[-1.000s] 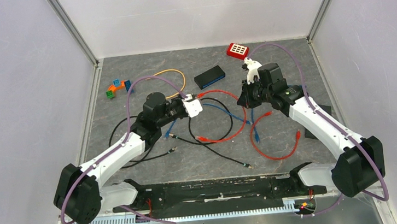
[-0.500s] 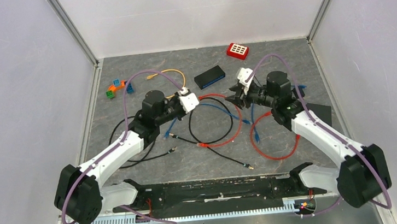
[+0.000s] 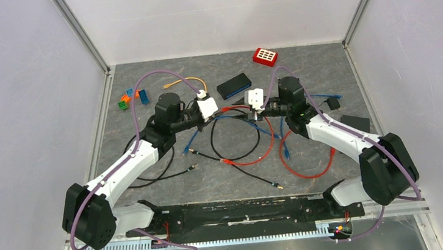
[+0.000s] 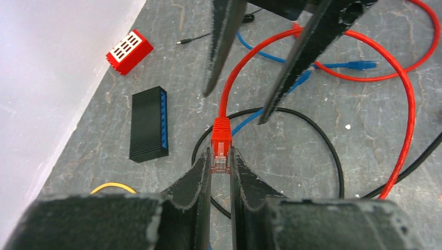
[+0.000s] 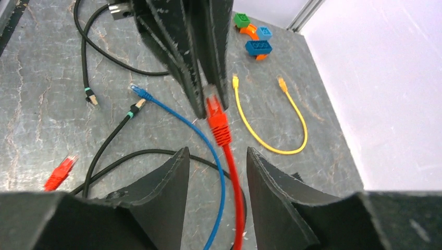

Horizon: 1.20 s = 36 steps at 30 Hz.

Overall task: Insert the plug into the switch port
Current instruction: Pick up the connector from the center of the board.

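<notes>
The red plug [image 4: 220, 148] at the end of a red cable [image 4: 401, 104] is pinched between my left gripper's [image 4: 220, 152] fingers, lifted off the table, cable end pointing away. The black switch [image 4: 148, 124], ports along its blue side, lies on the table behind and slightly to the right of the plug. My right gripper [image 5: 215, 156] faces the left one, open, and the red cable [image 5: 230, 166] runs between its fingers without touching them. In the top view the left gripper [image 3: 220, 110] and right gripper [image 3: 244, 111] nearly meet, just below the switch [image 3: 233, 86].
A red block [image 3: 265, 56] lies by the back wall. Toy bricks [image 3: 132, 97] and a yellow cable [image 5: 271, 122] lie at the back left. Blue cable [image 5: 172, 117], black cables [image 3: 235, 160] and loops of red cable [image 3: 309, 171] are strewn over the middle.
My right gripper has opened and swung left toward the left gripper, straddling the red cable. The left gripper barely moved, still holding the plug.
</notes>
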Each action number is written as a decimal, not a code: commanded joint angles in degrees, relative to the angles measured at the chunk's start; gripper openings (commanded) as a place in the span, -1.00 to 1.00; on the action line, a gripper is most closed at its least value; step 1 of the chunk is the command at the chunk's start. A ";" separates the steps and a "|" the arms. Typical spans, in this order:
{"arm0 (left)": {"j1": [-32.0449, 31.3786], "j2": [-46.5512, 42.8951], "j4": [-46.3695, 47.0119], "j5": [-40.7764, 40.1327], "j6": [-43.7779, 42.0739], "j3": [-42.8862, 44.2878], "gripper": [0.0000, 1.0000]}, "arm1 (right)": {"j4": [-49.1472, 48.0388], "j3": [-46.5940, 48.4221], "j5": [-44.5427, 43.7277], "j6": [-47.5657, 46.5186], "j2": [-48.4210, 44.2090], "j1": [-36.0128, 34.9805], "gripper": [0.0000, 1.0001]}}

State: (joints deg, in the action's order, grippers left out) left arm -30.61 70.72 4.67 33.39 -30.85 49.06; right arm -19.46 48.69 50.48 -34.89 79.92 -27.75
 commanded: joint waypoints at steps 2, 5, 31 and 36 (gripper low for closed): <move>0.29 -0.46 -0.62 4.52 3.53 1.42 -0.95 | 1.50 5.67 0.76 -5.70 2.44 -1.29 -0.09; 0.28 -0.65 -0.58 4.76 3.11 0.98 -0.96 | 4.25 7.58 1.99 -6.61 3.90 -1.56 -0.21; 0.68 0.02 6.35 -3.67 14.39 0.08 -0.16 | 5.68 7.13 -6.44 -5.97 3.66 -2.06 -1.00; 1.18 2.22 1.24 -13.92 20.76 5.13 0.18 | 6.59 8.94 -18.98 0.55 3.74 -0.15 -1.00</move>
State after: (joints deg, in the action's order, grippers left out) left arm -29.98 71.07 5.98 28.84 -19.20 49.30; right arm -11.44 54.63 42.76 -39.42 84.93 -29.45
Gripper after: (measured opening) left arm 0.560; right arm 0.038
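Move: My left hand holds the red connector by its clear tip; its body sits about 1 cm to the right of those fingertips. My right hand, fingers partly open, has it about 4 cm to its left, 1 cm ahead and 1 cm lower. From my right hand, some 20 cm below, the black switch lies about 10 cm ahead and 1 cm left, and the cable's other red plug about 14 cm back and 6 cm left. My right hand slides about 2 cm left and then sinks just over 1 cm around the cable, shutting its fingers on the rear of the boot while my left hand eases back 1 cm, still pinching the tip. My left then opens and swings forward about 2 cm, rolling some 10 degrees, as my right carries the connector nearly 3 cm forward and 1 cm right. ##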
